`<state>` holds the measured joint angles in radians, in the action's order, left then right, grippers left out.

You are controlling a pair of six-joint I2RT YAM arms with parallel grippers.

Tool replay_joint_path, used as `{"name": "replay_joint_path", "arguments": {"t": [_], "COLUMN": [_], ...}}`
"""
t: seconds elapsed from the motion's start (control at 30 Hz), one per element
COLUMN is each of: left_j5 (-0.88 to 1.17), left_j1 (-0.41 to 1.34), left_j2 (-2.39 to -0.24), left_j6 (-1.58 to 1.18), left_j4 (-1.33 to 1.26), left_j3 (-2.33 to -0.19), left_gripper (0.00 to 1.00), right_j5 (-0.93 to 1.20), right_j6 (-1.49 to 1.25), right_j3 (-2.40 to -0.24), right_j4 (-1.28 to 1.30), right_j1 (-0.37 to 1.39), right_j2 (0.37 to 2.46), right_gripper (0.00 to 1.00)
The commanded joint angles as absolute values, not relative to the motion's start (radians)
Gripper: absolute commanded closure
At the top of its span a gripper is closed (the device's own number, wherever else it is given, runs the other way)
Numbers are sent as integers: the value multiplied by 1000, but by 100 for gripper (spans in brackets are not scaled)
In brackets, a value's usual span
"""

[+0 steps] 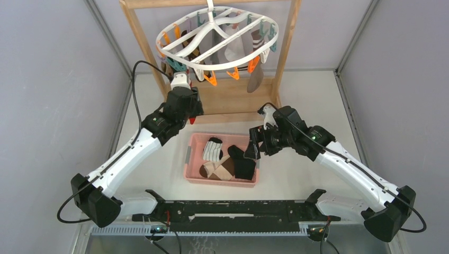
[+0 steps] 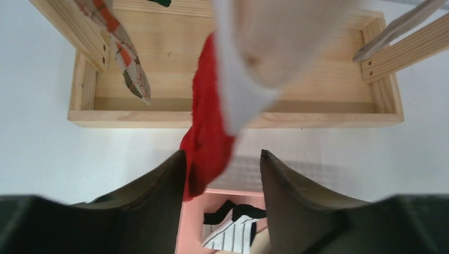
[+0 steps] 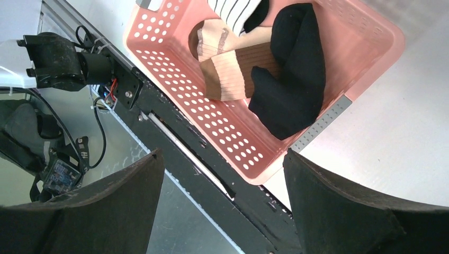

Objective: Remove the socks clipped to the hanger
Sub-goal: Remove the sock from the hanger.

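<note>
The white oval hanger (image 1: 223, 66) hangs from the wooden frame with several socks clipped under it, among them a grey one (image 1: 256, 78). In the left wrist view a red sock (image 2: 207, 142) hangs down with its toe between my left gripper's (image 2: 222, 154) fingers, lying against the left one; the jaws stand apart. A blurred white clip (image 2: 262, 47) hangs close to that camera, and a red patterned sock (image 2: 132, 69) hangs to the left. My right gripper (image 1: 253, 149) hovers open and empty at the basket's right edge.
A pink basket (image 1: 189, 168) in front of the frame holds a striped sock (image 1: 213, 149), a black sock (image 1: 243, 164) and a beige-and-brown sock (image 1: 218, 168). The wooden frame's tray-like base (image 2: 233, 119) lies behind it. A black rail (image 1: 233, 211) runs along the near edge.
</note>
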<state>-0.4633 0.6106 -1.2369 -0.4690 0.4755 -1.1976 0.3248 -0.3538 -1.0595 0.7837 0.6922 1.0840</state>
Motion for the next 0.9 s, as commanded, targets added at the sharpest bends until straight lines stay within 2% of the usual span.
{"name": "replay_joint_path", "arguments": {"t": [0.0, 0.1, 0.3, 0.57, 0.87], "left_j5": [-429, -414, -358, -250, -137], "left_j1": [590, 587, 587, 585, 584], "left_j2": [-1245, -1246, -1239, -1218, -1204], "left_j6": [-429, -428, -446, -535, -676], "left_j4": [425, 428, 450, 498, 543], "left_j3": [-1253, -1255, -1272, -1298, -1354], "left_gripper": [52, 67, 83, 83, 82], "right_j5": [343, 350, 388, 590, 862], "right_j6": [-361, -369, -388, -485, -777], "right_j3": [-1048, -1041, -1042, -1043, -1043], "right_j4": [771, 762, 730, 628, 355], "right_j1": [683, 680, 656, 529, 410], "right_j2": [1050, 1048, 1059, 1103, 1223], "right_gripper": [11, 11, 11, 13, 15]}}
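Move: The red sock hangs between the left fingers, its middle about 4 cm above the fingertips and roughly 1 cm ahead and 1 cm left. The checked sock hangs some 7 cm ahead, 9 cm left and 3 cm up; the basket's middle is about 18 cm back, 8 cm right and 22 cm down. From the right hand, the red sock's middle is about 17 cm ahead, 21 cm left and 10 cm up. Close the left gripper from over half open to pinch the red sock on its red foot, then carry that foot about 4 cm right and a little back, lifting some 2 cm late on as the wrist rolls right side up. Once the sock is gripped, bring the right hand, still wide open, about 5 cm forward and up towards it, swinging its fingers up some 25 degrees. ##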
